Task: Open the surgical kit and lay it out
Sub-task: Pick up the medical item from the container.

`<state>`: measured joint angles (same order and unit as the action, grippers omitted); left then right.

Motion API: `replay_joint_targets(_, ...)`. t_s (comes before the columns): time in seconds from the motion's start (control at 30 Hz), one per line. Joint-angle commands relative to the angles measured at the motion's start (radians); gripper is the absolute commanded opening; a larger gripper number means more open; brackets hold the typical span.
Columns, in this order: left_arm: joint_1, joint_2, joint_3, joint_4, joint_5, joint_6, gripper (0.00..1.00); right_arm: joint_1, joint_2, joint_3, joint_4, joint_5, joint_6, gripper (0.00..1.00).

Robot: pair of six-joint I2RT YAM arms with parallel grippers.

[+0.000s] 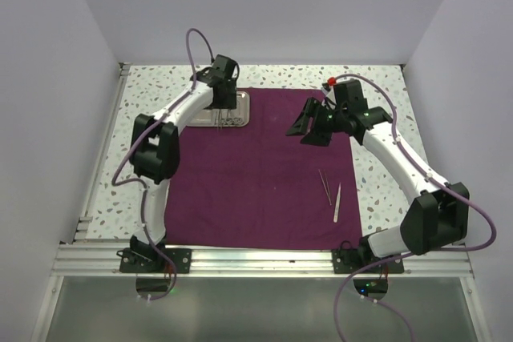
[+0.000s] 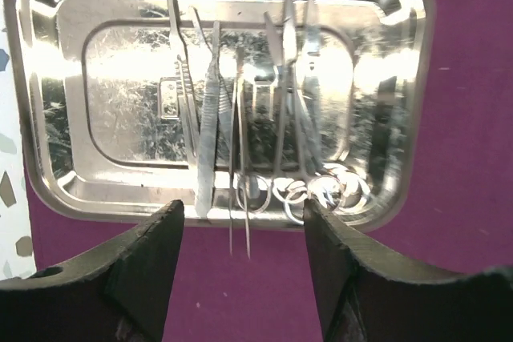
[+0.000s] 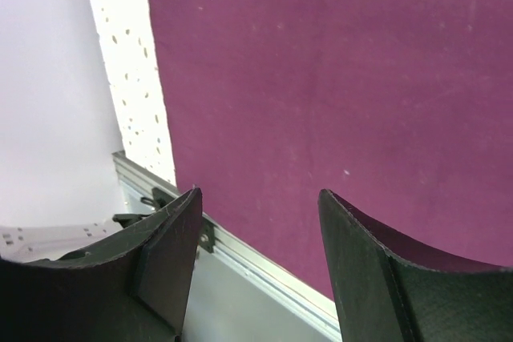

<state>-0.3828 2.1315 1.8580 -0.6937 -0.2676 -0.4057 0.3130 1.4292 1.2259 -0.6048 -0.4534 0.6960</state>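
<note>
The dark purple cloth wrap [image 1: 256, 190] lies spread flat on the table. The shiny steel tray [image 1: 242, 100] sits on its back left corner. In the left wrist view the tray [image 2: 64, 78] holds several silver instruments, among them ring-handled scissors [image 2: 309, 118] and flat forceps [image 2: 208, 134]. Thin tweezers [image 2: 239, 226] stick out over its near rim. My left gripper [image 2: 243, 207] hovers open over that rim, gripping nothing. My right gripper [image 1: 309, 127] hangs open above the cloth [image 3: 321, 78], empty. Two thin silver instruments [image 1: 325, 185] [image 1: 337, 203] lie on the cloth at the right.
Speckled white tabletop [image 1: 332, 154] shows around the cloth. An aluminium rail [image 1: 256, 258] runs along the near edge. White walls [image 1: 48, 102] close the space at the left, back and right.
</note>
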Motion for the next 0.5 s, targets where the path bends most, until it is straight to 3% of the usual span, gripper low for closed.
replay_joint_targets(0.0,0.022,0.077,0.096,-0.058,-0.070,0.054,0.64,-0.003,-0.029,0.015,-0.049,0.033,-0.047,0.64)
replay_joint_targets(0.2,0.030,0.151,0.139,-0.089,-0.055,0.068,0.56,-0.006,-0.015,0.027,-0.075,0.061,-0.053,0.64)
replay_joint_targets(0.47,0.030,0.130,0.018,-0.052,0.004,0.068,0.45,-0.015,0.016,0.023,-0.069,0.068,-0.041,0.63)
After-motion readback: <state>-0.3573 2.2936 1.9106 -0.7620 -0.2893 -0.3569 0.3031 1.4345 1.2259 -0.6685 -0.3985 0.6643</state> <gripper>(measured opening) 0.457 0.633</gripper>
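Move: The tweezers, lying lengthwise with their points out over the tray's near rim, have their middle about 2 cm ahead of the left hand, 2 cm to its left and 8 cm below. At about that depth, the scalpel lies 4 cm left and 3 ahead, the scissors 2 cm right and 3 ahead, and the tray's middle 3 cm left and 4 ahead. From the right hand the tweezers are roughly 20 cm ahead, 21 left and 18 below. Down goes the left hand, about 7 cm and fastest at the start, edging some 2 cm left as it sinks to the tray's near rim over the rear end of the tweezers. The wrist tips roughly 10 degrees more downward while the still-open fingers draw partly together on either side of the tweezers, the left finger coming close to the scalpel. The right hand, empty, sinks and drifts left-to-right slightly, about 2 cm in all. ##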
